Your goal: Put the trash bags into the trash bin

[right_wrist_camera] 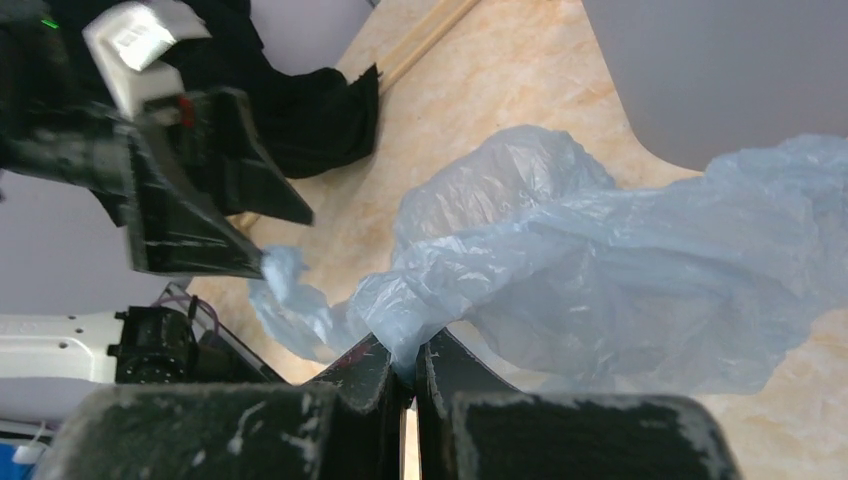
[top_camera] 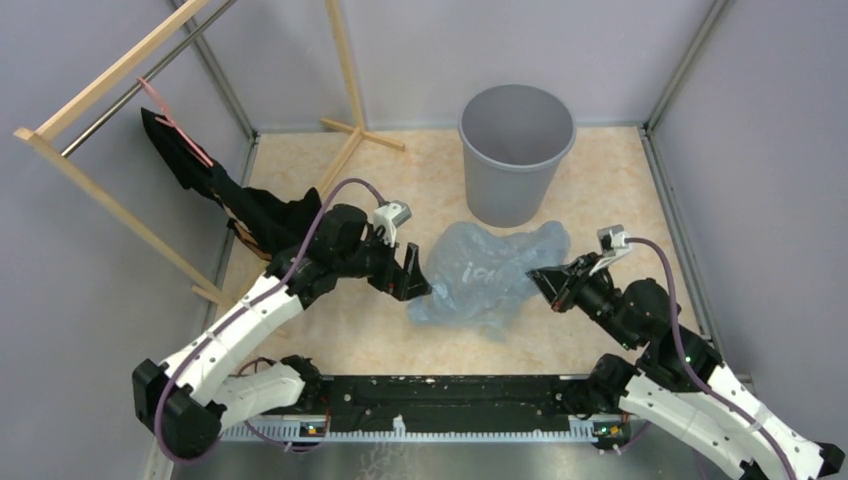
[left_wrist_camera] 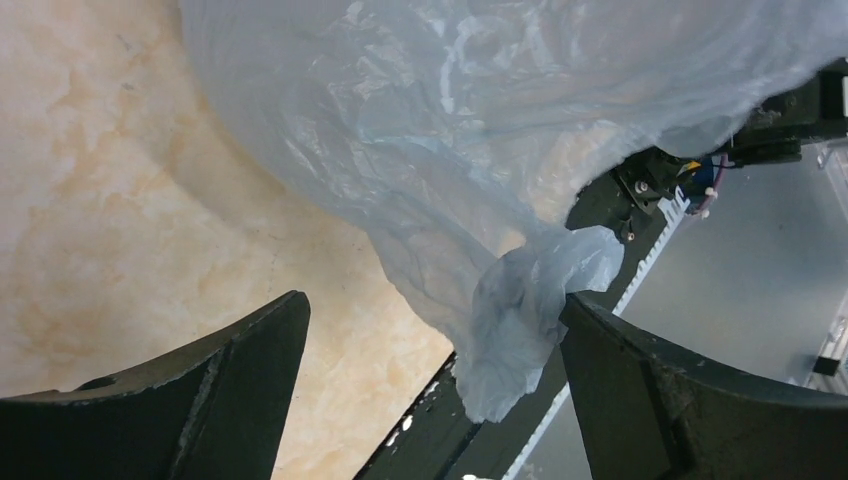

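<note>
The pale-blue, wrinkly trash bag (top_camera: 490,272) hangs from my right gripper over the marble-patterned floor in front of the grey trash bin (top_camera: 510,190), which stands upright at the back. My right gripper (top_camera: 537,277) is shut on a bunched edge of the bag (right_wrist_camera: 600,270); in the right wrist view its jaws (right_wrist_camera: 403,350) pinch the film. My left gripper (top_camera: 415,280) is open at the bag's left side. In the left wrist view its jaws (left_wrist_camera: 432,300) stand wide apart, and a twisted corner of the bag (left_wrist_camera: 520,330) hangs against the right-hand finger (left_wrist_camera: 640,390), not pinched.
A black cloth on a pink clothes hanger hangs from a wooden rack (top_camera: 110,80) at the back left. Grey enclosure walls surround the floor. The black base rail (top_camera: 440,395) runs along the near edge between the arms.
</note>
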Motion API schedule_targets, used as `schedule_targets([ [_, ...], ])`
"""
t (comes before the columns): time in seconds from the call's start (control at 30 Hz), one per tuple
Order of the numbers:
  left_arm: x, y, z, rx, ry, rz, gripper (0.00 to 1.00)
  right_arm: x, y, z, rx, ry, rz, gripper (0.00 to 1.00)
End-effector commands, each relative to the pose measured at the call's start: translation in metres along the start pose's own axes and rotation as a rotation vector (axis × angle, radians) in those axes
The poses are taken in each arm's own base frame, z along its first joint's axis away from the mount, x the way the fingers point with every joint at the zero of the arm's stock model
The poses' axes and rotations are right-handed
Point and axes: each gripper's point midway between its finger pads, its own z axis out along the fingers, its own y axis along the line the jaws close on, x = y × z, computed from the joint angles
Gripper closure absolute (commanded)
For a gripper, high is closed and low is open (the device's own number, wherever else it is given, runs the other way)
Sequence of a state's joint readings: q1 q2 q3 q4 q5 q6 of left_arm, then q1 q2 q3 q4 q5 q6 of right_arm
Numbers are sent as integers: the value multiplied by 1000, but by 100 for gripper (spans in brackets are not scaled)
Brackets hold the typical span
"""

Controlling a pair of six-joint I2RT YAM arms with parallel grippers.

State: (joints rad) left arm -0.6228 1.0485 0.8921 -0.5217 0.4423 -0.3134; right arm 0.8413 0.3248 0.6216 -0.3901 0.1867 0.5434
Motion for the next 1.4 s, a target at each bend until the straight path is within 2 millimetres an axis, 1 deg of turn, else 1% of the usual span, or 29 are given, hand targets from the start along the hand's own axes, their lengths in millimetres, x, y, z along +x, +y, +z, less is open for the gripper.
schedule_targets([
  [0.0,-18,-23,-40,35,-42,202,1,4,-5,7,19,-5,3,100],
  [0.07,-22,-30,-51,53,-76,244,1,6,-3,12,16,7,-7,100],
  [0.17,-26,-48,-57,135,-86,272,1,7,0,19,7,23,-21,100],
  [0.23,-25,-58,-55,192,-55,260,1,7,3,22,-3,26,-28,100],
  [0.3,-23,-61,-48,194,-19,257,1,6,5,24,-9,25,-36,100],
  [0.33,-22,-59,-44,169,-4,266,1,5,5,24,-11,26,-40,100],
  [0.47,-8,-57,-26,78,73,317,1,2,7,26,-12,29,-53,100],
  [0.53,1,-60,-18,42,116,343,1,2,7,26,-13,27,-54,100],
  [0.73,25,-82,-3,-9,173,450,2,7,5,26,-11,33,-50,100],
  [0.87,50,-96,5,2,223,573,2,9,3,25,-12,31,-45,100],
  [0.93,53,-87,11,-80,221,635,1,9,3,24,-13,29,-41,100],
  [1.0,59,-78,18,-121,247,676,2,9,3,23,-13,27,-41,100],
  [1.13,69,-68,28,-139,296,741,1,9,2,21,-9,26,-41,100],
  [1.27,69,-53,30,-240,318,780,1,8,0,18,-3,24,-42,100],
  [1.37,72,-47,29,-280,327,788,2,7,-2,15,4,16,-41,100],
])
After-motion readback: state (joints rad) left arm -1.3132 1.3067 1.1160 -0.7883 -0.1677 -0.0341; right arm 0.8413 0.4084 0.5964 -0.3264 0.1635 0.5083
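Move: The trash bag's loose end hangs just off the left fingertips, about 2 cm back, 3 cm right and 5 cm below that hand. The bag's bulk is centred some 7 cm ahead of the left hand, 12 cm right and 12 cm below; the trash bin stands 28 cm ahead and 17 cm right. From the right hand, pinching the bag's other end, the loose end is level ahead, 17 cm left and 13 cm below. Open left hand rises, sweeps back about 8 cm, right and down by the loose end; right keeps pinching. ##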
